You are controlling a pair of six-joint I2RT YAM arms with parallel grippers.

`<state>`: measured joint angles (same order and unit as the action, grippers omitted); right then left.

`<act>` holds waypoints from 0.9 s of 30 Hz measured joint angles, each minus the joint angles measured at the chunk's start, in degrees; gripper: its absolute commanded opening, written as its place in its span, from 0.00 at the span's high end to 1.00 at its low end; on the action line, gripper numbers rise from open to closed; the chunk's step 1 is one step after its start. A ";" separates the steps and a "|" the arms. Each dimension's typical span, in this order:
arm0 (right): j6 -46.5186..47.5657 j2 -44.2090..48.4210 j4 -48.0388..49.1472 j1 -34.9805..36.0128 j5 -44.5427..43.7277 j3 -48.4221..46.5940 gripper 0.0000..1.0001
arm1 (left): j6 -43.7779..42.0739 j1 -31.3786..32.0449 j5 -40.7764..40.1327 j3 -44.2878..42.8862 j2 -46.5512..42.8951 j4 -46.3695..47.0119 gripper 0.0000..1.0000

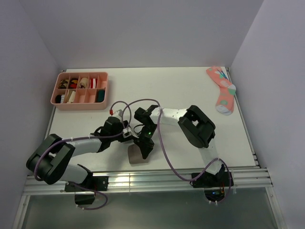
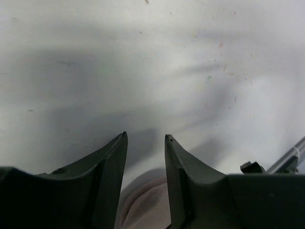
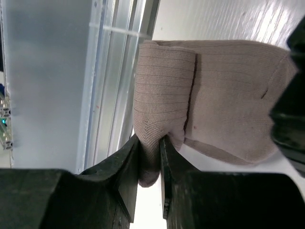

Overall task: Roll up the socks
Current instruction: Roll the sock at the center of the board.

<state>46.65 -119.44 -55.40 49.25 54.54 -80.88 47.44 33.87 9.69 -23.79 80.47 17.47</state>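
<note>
A taupe-brown sock (image 1: 137, 157) lies near the table's front edge, partly rolled; its folded end (image 3: 162, 90) rests on the flat part (image 3: 233, 100). My right gripper (image 1: 144, 151) reaches down onto it from behind and is shut, pinching the fold (image 3: 149, 139) between its fingers. My left gripper (image 1: 129, 135) sits just left of and behind the sock. Its jaws stand apart (image 2: 146, 136) with nothing clamped. A bit of the sock (image 2: 145, 205) shows low between the fingers.
A coral-pink spotted sock (image 1: 221, 89) lies at the far right. A pink compartment tray (image 1: 78, 106) holding small items stands at the back left. Aluminium rails (image 1: 157, 179) run along the front edge, right beside the taupe sock (image 3: 114, 71).
</note>
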 measured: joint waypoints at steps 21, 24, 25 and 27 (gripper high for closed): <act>-11.67 -3.30 3.13 -0.68 -1.86 -1.22 0.81 | 10.23 0.85 -19.65 8.02 -19.96 -15.19 0.53; -14.01 -3.41 2.23 -1.64 -2.29 -0.94 0.81 | 11.04 0.87 -18.71 9.86 -23.76 -16.33 0.53; -14.34 -3.41 2.16 -1.73 -2.40 -0.90 0.81 | 11.41 0.90 -18.23 10.38 -24.63 -16.57 0.53; -15.04 -3.41 2.21 -1.77 -2.54 -0.85 0.81 | 12.13 0.87 -16.83 11.17 -26.08 -16.94 0.53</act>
<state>31.62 -122.85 -53.19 47.48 52.01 -81.73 59.57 34.74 -7.14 -12.62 54.39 0.54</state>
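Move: The part-rolled sock's middle lies about 8 cm back and 3 cm to the right of the open left hand, roughly 2 cm lower. The right fingers already pinch the sock's right part; its middle is some 3 cm to their left, 1 cm farther out and 2 cm lower. The table's near edge runs about 8 cm straight back of the right hand. Left hand, open, sweeps some 7 cm left, then back; right keeps pinching the sock, dipping while turning clockwise. ##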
